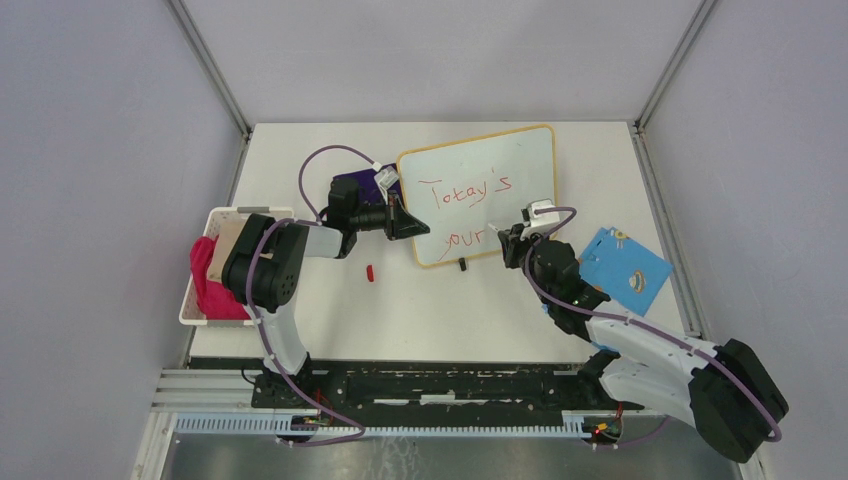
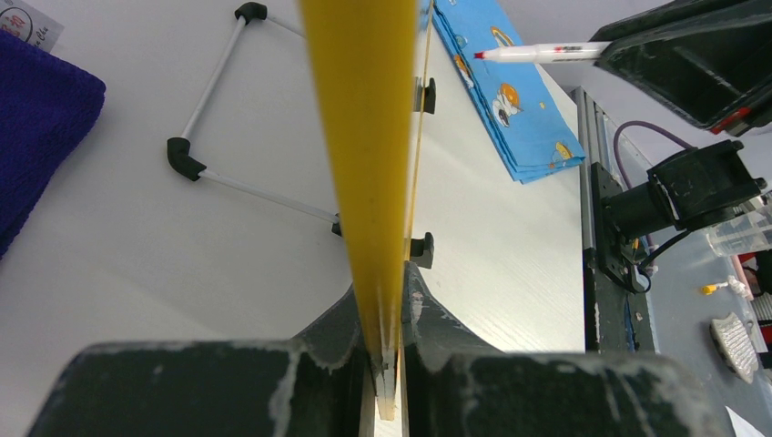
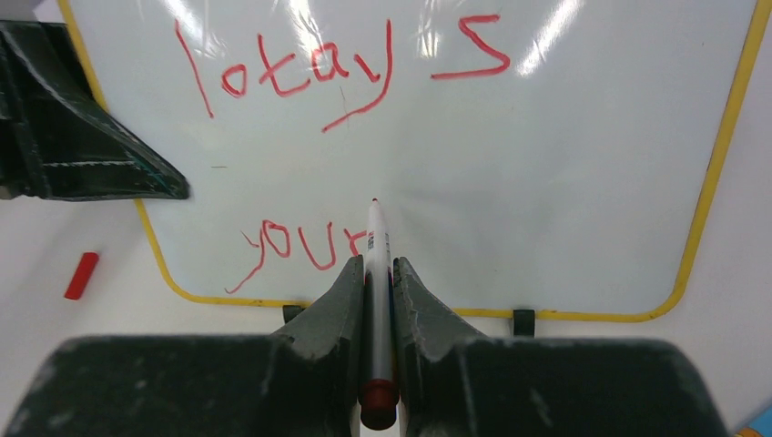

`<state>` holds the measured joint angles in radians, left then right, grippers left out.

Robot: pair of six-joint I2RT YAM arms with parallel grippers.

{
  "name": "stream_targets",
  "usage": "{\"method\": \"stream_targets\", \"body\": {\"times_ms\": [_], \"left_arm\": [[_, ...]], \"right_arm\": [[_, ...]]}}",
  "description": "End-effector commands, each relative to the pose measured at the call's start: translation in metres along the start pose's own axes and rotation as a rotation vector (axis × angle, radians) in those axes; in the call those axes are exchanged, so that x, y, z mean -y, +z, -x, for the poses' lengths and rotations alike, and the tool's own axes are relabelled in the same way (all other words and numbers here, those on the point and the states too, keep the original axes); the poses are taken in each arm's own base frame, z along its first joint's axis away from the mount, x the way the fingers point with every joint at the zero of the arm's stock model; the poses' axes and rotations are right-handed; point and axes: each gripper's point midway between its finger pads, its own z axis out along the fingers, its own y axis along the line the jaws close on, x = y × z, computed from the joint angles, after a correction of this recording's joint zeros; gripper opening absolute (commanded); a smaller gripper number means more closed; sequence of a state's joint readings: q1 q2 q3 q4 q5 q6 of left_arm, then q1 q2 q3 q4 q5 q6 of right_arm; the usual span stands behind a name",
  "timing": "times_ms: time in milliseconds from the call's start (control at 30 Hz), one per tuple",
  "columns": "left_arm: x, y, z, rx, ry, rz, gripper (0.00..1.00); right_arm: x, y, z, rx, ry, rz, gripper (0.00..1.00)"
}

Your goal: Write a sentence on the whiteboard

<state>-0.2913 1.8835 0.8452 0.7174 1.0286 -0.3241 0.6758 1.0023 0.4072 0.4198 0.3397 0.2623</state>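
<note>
The whiteboard [image 1: 500, 170] stands tilted on the table, yellow-framed. My left gripper [image 1: 415, 228] is shut on its left edge; the left wrist view shows that frame edge [image 2: 360, 137] pinched in the left gripper [image 2: 391, 300]. The sentence [image 3: 337, 68] is red handwriting, "Today's" above and "your" [image 3: 300, 246] below. My right gripper [image 3: 375, 273] is shut on a white marker [image 3: 377, 237] with a red end. The marker points at the board just right of "your". In the left wrist view the marker [image 2: 537, 53] has its tip a little off the board face.
A red marker cap [image 1: 369, 272] lies on the table in front of the board. A blue patterned sheet [image 1: 625, 268] lies to the right, a purple cloth [image 1: 355, 185] behind the left gripper. A white basket [image 1: 190, 300] holding pink cloth sits at the left edge.
</note>
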Motion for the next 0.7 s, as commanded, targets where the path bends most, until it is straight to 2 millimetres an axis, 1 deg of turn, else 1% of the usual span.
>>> {"method": "stream_targets", "body": {"times_ms": [0, 67, 133, 267, 433, 600, 667], "left_arm": [[-0.023, 0.003, -0.041, -0.095, -0.048, 0.125, 0.02], [-0.023, 0.003, -0.041, -0.095, -0.048, 0.125, 0.02], [-0.022, 0.003, -0.041, -0.094, -0.048, 0.125, 0.02], [-0.022, 0.003, -0.041, -0.096, -0.047, 0.123, 0.02], [-0.022, 0.003, -0.042, -0.099, -0.047, 0.125, 0.02], [-0.022, 0.003, -0.043, -0.102, -0.049, 0.124, 0.02], [-0.022, 0.003, -0.043, -0.101, -0.047, 0.124, 0.02]], "right_arm": [[-0.017, -0.007, 0.04, 0.089, 0.045, 0.075, 0.0], [-0.024, -0.009, 0.043, 0.093, 0.039, 0.105, 0.0], [-0.035, -0.011, 0.043, 0.094, 0.01, 0.134, 0.0], [-0.064, -0.011, 0.034, 0.065, -0.071, 0.18, 0.0], [-0.095, -0.005, 0.022, 0.043, -0.102, 0.232, 0.0], [-0.107, 0.008, 0.019, 0.031, -0.084, 0.23, 0.0], [-0.108, 0.013, 0.018, 0.022, -0.085, 0.219, 0.0]]}}
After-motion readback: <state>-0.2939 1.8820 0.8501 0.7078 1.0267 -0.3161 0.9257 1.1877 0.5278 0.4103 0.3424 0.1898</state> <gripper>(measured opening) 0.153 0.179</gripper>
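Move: The "y" that begins "your" on the whiteboard lies about 13 cm left of the right hand, 3 cm ahead and 6 cm lower. The "r" just written is some 5 cm ahead, 5 cm left and 5 cm below, and the board's held left edge about 19 cm left, 3 cm ahead, 3 cm lower. From the left hand, the "y" is some 6 cm right, 2 cm back and 3 cm lower. With the pen still gripped and its tip already clear of the board, the right hand sweeps about 9 cm left past "your" towards its "y", drawing back nearly 4 cm from the board and swinging its fingers some 15 degrees counter-clockwise. It climbs roughly 2 cm at first, then sinks 3 cm as the sweep slows, while the left hand stays in place and keeps its pinch on the board's left edge. ##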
